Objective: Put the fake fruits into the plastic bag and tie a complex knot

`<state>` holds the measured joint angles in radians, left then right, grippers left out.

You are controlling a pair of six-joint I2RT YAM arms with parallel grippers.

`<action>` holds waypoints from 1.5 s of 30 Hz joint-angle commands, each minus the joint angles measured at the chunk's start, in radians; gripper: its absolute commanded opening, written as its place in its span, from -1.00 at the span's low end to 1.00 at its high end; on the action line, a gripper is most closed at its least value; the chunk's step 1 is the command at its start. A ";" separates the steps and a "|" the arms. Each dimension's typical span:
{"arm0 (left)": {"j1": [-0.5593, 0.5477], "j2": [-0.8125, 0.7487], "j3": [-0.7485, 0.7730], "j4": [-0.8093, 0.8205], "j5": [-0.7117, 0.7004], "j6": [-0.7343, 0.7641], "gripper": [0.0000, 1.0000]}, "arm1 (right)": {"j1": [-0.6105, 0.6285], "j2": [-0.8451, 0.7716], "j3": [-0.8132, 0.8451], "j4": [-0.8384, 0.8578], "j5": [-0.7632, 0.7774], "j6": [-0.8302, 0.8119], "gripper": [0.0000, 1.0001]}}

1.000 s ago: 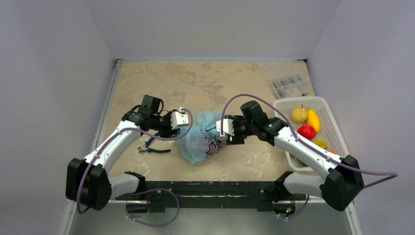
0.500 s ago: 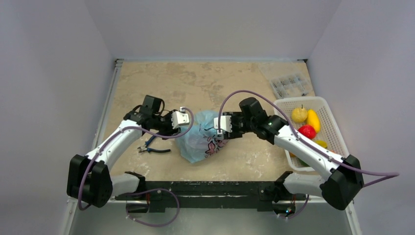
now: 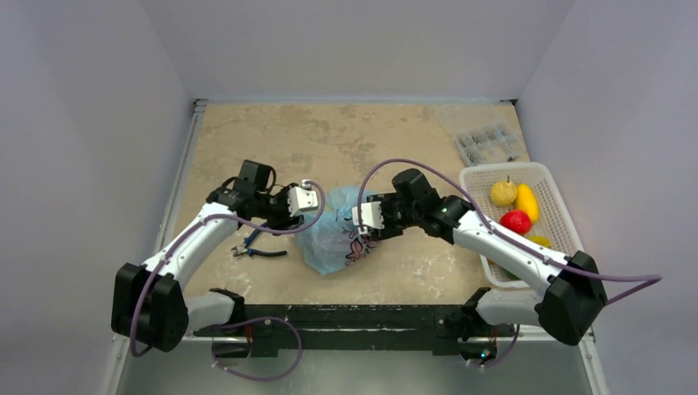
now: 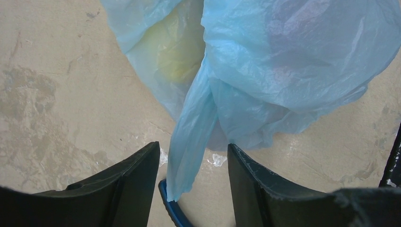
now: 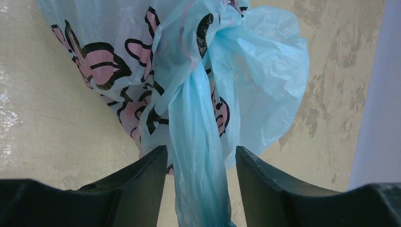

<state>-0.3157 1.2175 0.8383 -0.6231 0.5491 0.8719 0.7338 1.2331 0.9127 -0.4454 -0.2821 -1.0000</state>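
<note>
The light-blue plastic bag [image 3: 336,234] with pink prints lies bulging at the table's middle, between both grippers. In the left wrist view my left gripper [image 4: 193,146] is open, and a loose bag strip [image 4: 191,142] hangs between its fingers, touching neither. A yellow fake fruit [image 4: 177,52] shows through the film. My right gripper [image 5: 201,149] is open around a twisted strip [image 5: 198,179] that leaves a bunched spot [image 5: 187,82]; I cannot tell if that is a knot. More fake fruits, a yellow pear [image 3: 503,193], a banana [image 3: 528,203] and a red one [image 3: 516,220], sit in the basket.
The white slotted basket [image 3: 553,197] stands at the right edge. Blue-handled pliers [image 3: 255,247] lie left of the bag, under the left arm; one handle [image 4: 172,213] shows below the left fingers. A clear compartment box [image 3: 486,140] lies at the back right.
The right arm has moved left, closer in over the bag, and its jaws have narrowed a little. The left arm and the bag have barely shifted.
</note>
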 commanded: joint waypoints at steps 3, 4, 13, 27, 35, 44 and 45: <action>0.000 0.020 -0.010 0.015 -0.010 0.009 0.10 | 0.044 -0.007 0.004 0.061 0.042 -0.010 -0.17; 0.000 0.024 -0.016 0.020 -0.016 0.017 0.11 | 0.047 -0.012 0.002 0.057 0.043 -0.011 -0.29; 0.045 0.052 -0.059 0.053 -0.011 0.078 0.10 | 0.047 -0.063 -0.041 0.041 0.076 0.003 -1.00; 0.080 0.027 -0.040 0.140 -0.052 -0.211 -1.00 | -0.091 -0.060 -0.071 0.053 0.176 0.324 -1.00; 0.147 0.026 -0.019 0.220 -0.253 -0.571 -1.00 | -0.190 -0.070 -0.089 0.037 0.214 0.512 -1.00; 0.169 0.040 -0.022 0.214 -0.299 -0.767 -1.00 | -0.265 -0.041 -0.124 0.077 0.208 0.544 -1.00; 0.174 0.043 -0.009 0.213 -0.288 -0.773 -1.00 | -0.280 -0.028 -0.110 0.088 0.206 0.536 -1.00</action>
<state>-0.2153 1.2545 0.7956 -0.3897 0.4381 0.1898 0.5392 1.1866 0.8108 -0.3202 -0.1860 -0.4725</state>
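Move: The left hand's open fingers straddle the bag's left tail, whose grip spot is roughly 3 cm below and 1 cm to the left. The bag body is about 10 cm to its right and 3 cm back, the pliers some 10 cm left and 5 cm back, both lower. The right tail is already between the right fingers, 1 cm left at their height; from that hand the bag body is about 7 cm left, 3 cm back and lower, the left tail about 17 cm left, level in reach. Each hand pinches its own bag tail: the right almost where it stands, the left after dipping some 3 cm and edging left. They then draw outward and forward from the bag, the right about 7 cm right and 4 cm forward, turning clockwise, the left about 4 cm forward, rising a little and turning counter-clockwise, both some 35 degrees, grips kept. ##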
